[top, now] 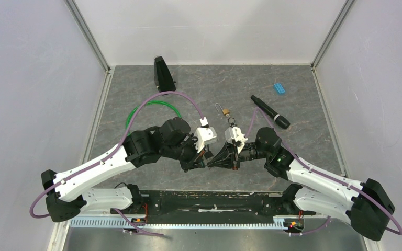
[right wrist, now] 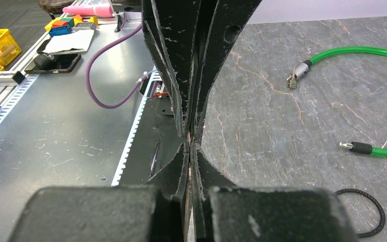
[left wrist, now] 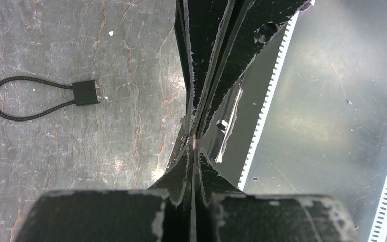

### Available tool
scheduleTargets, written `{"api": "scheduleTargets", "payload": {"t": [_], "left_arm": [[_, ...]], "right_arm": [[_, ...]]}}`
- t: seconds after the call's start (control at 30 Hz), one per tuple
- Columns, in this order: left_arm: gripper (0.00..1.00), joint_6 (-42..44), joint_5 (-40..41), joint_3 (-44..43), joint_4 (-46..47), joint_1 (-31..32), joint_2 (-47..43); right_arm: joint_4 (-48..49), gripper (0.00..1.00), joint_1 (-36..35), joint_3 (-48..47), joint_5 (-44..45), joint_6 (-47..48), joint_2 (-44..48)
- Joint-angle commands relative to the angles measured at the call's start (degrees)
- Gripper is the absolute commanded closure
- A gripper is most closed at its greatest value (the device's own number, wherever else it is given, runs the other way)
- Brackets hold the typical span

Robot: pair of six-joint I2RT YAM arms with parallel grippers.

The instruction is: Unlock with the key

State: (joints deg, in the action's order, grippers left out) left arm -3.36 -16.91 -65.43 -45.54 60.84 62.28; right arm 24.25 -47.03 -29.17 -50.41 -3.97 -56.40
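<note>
A small brass padlock (top: 223, 111) lies on the stone table beyond both arms. My left gripper (top: 208, 162) and right gripper (top: 214, 162) meet tip to tip near the table's front edge. In the left wrist view my left gripper (left wrist: 192, 143) is shut, and the right arm's fingers (left wrist: 206, 60) come in from above. In the right wrist view my right gripper (right wrist: 190, 143) is shut against the left arm's fingers (right wrist: 179, 60). A thin metal sliver, the key (right wrist: 189, 201) seen edge-on, shows between the pressed jaws. Most of the key is hidden.
A black cord loop with a square tab (left wrist: 30, 98) lies just beyond the grippers. A green hose (top: 152, 107) curls at the left. A black wedge-shaped stand (top: 163, 74), a black microphone (top: 270, 112) and a blue brick (top: 279, 88) lie further back. The metal rail (top: 188, 222) borders the front.
</note>
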Motion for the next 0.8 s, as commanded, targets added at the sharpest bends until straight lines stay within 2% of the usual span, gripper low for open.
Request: {"api": "scheduleTargets", "payload": {"t": [0.0, 0.27, 0.37, 0.57, 0.77], "left_arm": [[0.98, 3.3, -2.0, -2.4, 0.5, -0.1, -0.1], [0.98, 1.6, 1.6, -2.0, 1.3, -0.1, -0.6], [0.92, 0.2, 4.2, -1.3, 2.5, -0.1, -1.7], [0.73, -3.1, 9.1, -0.5, 4.9, -0.2, -3.5], [0.4, -12.2, 26.1, 2.2, 9.4, -0.1, -6.7]], "right_arm": [[-0.8, 1.0, 0.0, -2.6, -1.2, 1.6, -0.4], [-1.3, 1.0, 0.1, -1.7, 2.1, 1.6, 0.9], [-1.0, 1.0, 0.2, -1.0, 3.7, 0.7, 1.3], [0.9, 1.0, 0.9, 1.0, 8.3, -2.3, 2.2], [2.5, 1.0, 4.0, 4.9, 17.4, -9.0, 3.8]]}}
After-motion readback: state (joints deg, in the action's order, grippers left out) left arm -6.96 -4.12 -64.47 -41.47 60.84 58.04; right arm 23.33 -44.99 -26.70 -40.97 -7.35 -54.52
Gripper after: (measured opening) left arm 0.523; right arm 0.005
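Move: Between the two closed pairs of fingertips sits the small key, about 1 cm to the right of and 1 cm below the left hand point, and some 1 cm left of the right hand point. The black cable lock lies on the table about 13 cm ahead of either hand, with next to no sideways offset, and 20 cm below. Also from the left hand, the key ring is roughly 24 cm ahead and 9 cm right, the padlock 29 cm ahead and 6 cm right. Handing over the key, the left fingers open to about half and let go of it, while the left hand goes some 3.5 cm forward, rising about 2 cm and turning roughly 10 degrees counter-clockwise. The right fingers stay shut on the key and carry it about 3 cm forward and a little down towards the black cable lock, swinging a good 10 degrees clockwise; both hands speed up late. ##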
